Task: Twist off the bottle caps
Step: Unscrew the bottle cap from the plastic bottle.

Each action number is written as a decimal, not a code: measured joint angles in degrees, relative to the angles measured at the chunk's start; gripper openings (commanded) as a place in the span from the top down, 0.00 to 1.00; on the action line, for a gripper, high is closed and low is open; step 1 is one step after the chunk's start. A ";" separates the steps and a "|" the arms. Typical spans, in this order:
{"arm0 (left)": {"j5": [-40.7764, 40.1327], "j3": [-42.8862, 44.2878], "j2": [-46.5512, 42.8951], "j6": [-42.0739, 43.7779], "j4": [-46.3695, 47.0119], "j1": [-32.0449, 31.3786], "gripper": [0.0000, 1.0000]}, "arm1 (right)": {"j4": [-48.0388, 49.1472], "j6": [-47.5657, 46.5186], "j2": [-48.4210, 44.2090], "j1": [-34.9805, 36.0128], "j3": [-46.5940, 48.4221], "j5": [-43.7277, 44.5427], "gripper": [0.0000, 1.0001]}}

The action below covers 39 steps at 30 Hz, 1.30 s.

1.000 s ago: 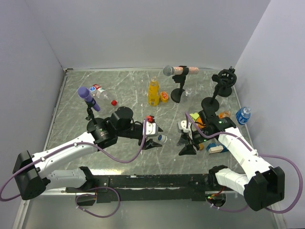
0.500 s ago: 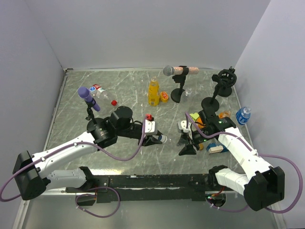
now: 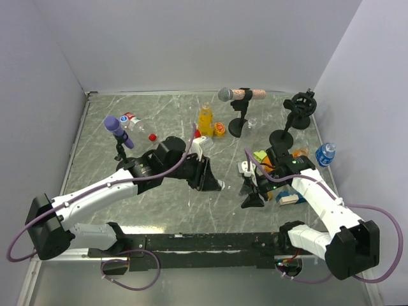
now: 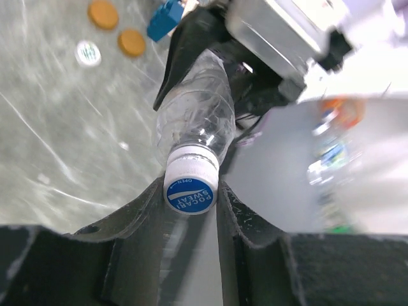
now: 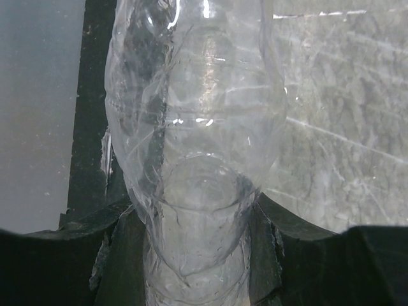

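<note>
A clear bottle is held tilted, cap end up, above the table between my two grippers. Its white cap with a blue top sits squeezed between the left gripper's black fingers. My left gripper is shut on that cap. My right gripper is shut on the other end of the same bottle, its jaws pressed against both sides of the clear body. In the top view the right gripper faces the left one across a short gap.
A yellow-orange juice bottle stands at the back centre. A clear red-labelled bottle and a red cap lie back left, a blue-labelled bottle at right. Microphone stands rise nearby. Two brown discs lie on the table.
My left gripper turned in place and shut on the bottle's cap. The right arm and the bottle stayed where they were.
</note>
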 measured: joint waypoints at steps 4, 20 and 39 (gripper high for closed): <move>-1.60 -0.04 0.74 -11.13 -0.83 0.13 0.82 | -0.59 0.02 0.20 0.00 0.00 0.90 0.69; -10.14 1.57 -2.78 -15.96 -1.73 -0.44 0.03 | 0.94 -0.20 0.13 0.66 0.00 -1.22 0.69; -8.07 -24.63 -28.41 33.29 20.24 -0.44 0.03 | 1.16 -0.20 0.13 0.66 0.00 -1.60 0.69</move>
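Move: The white cap, blue-topped, is already pinched between the left fingertips, about 1 cm to the right of that hand's point. From the right hand, which holds the clear bottle's body, the cap is some 10 cm left, 3 cm ahead and roughly 5 cm higher. On the table about 17 cm below the left hand, a loose white ring lies some 17 cm right and 7 cm ahead of it; the nearer brown disc is about 24 cm right and 4 cm ahead. The cap, still pinched, is turned roughly 20 degrees farther, counter-clockwise as seen facing its top, with the right hand keeping its grip on the bottle. The left fingers then open wide and let go; that hand rises about 7 cm, swings off to the left away from the cap, then sinks most of the way back, while the wrist winds back some 65 degrees. ##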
